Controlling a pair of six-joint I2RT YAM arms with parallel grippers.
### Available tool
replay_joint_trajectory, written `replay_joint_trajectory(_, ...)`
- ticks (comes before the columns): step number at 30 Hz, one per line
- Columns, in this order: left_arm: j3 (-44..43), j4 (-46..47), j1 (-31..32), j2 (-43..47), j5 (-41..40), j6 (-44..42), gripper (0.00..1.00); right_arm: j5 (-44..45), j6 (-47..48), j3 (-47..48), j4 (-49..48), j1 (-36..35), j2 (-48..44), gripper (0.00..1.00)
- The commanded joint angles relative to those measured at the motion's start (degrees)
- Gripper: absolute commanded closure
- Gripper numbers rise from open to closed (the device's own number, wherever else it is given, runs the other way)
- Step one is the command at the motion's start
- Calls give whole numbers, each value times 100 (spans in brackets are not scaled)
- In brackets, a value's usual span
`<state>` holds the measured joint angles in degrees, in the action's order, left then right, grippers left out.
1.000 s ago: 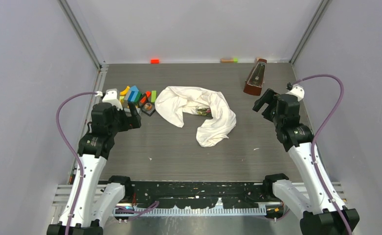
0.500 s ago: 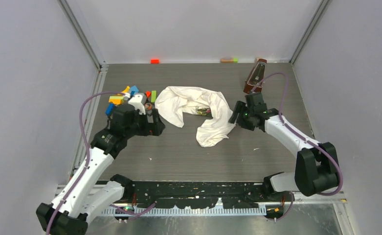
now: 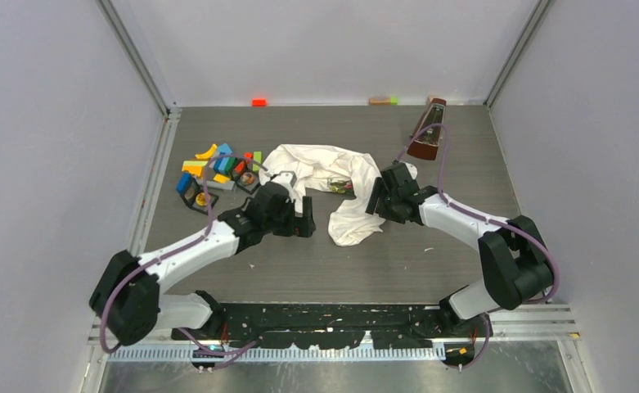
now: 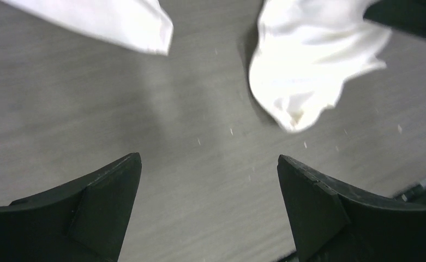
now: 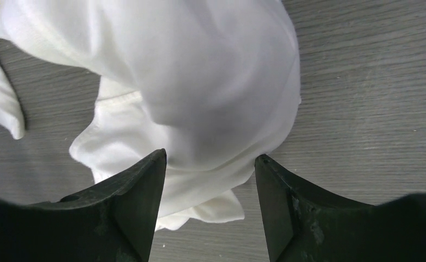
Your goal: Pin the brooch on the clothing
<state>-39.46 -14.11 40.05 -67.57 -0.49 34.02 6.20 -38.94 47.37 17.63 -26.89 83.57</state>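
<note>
The clothing [image 3: 332,184] is a crumpled white T-shirt in the middle of the table, with a bit of dark print showing in a fold. My left gripper [image 3: 306,224] is open and empty, low over bare table just left of the shirt's lower end; the left wrist view shows that end [image 4: 309,71] ahead of my left gripper [image 4: 208,164]. My right gripper [image 3: 375,201] is open at the shirt's right edge. In the right wrist view my gripper [image 5: 210,161] has shirt cloth [image 5: 199,82] between its fingers. Two small round pieces on dark cards [image 3: 248,178] lie by the blocks; one may be the brooch.
A heap of coloured blocks [image 3: 218,161] lies left of the shirt. A brown metronome [image 3: 427,129] stands at the back right. Small coloured blocks [image 3: 258,101] lie along the back wall.
Both arms have swung inward to the shirt: the left gripper went right from the blocks to the shirt's lower left, the right gripper went left to the shirt's right edge.
</note>
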Motion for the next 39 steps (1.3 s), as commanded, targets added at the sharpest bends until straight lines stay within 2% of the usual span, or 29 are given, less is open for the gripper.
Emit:
replay_joint_trajectory(1,-1116,476,-2,-938,-1197,-620,0,408,-71,-8,-379,-22,219,35)
replay_joint_trajectory(4,-1405,760,-44,-1515,-1760,-833,0,420,-42,-46,-429,-26,213,38)
replay_joint_trajectory(7,-1648,908,-240,-2165,-1819,-791,1,421,-15,-86,-469,-22,124,43)
replay_joint_trajectory(11,-1751,1262,-493,-2675,-1588,-512,14,440,-8,-57,-490,-26,68,44)
replay_joint_trajectory(15,-1814,1620,-521,-2991,-1604,-506,17,472,53,28,-502,-26,182,44)
replay_joint_trajectory(19,-2098,1530,-596,-3355,-1611,-601,21,560,147,110,-441,-16,317,51)
replay_joint_trajectory(23,-2259,1575,-688,-3683,-1639,-655,28,634,272,180,-377,-16,271,64)
replay_joint_trajectory(27,-2325,1723,-706,-3807,-1674,-826,57,847,353,240,-258,-15,152,85)
replay_joint_trajectory(28,-2347,1751,-708,-3836,-1725,-898,66,920,361,277,-200,-13,121,95)
replay_joint_trajectory(30,-2455,1689,-716,-3868,-1811,-1077,87,1007,413,375,-57,2,18,99)
replay_joint_trajectory(32,-2497,1687,-720,-3739,-1909,-1228,98,1151,522,543,196,33,-148,99)
replay_joint_trajectory(36,-2115,2033,-721,-2805,-1911,-1598,100,1695,752,995,917,140,-811,99)
replay_joint_trajectory(39,-2188,1498,-720,-1872,-1942,-1813,100,2253,979,1329,1424,230,-1601,100)
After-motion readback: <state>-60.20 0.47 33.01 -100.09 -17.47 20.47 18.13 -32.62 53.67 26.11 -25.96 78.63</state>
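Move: The left hand, open, has the clothing's left tail about 16 cm straight ahead and 7 cm below; the floral print lies about 12 cm ahead and 9 cm right, and the black frame 14 cm ahead and 14 cm left, both about 7 cm below. The right hand is already over the clothing's right fold, about 1 cm ahead, 1 cm right and 1 cm below, with the floral print 5 cm ahead and 7 cm left, 2 cm below. The left hand reaches forward about 17 cm, sinking some 7 cm to the clothing's left tail while turning a little counter-clockwise, then shuts on the white cloth and starts back up. The right hand hovers low over the right fold, dipping just over 1 cm, closes from about two-thirds open to pinch it, then draws up about 6 cm and off to the right by some 4 cm. ##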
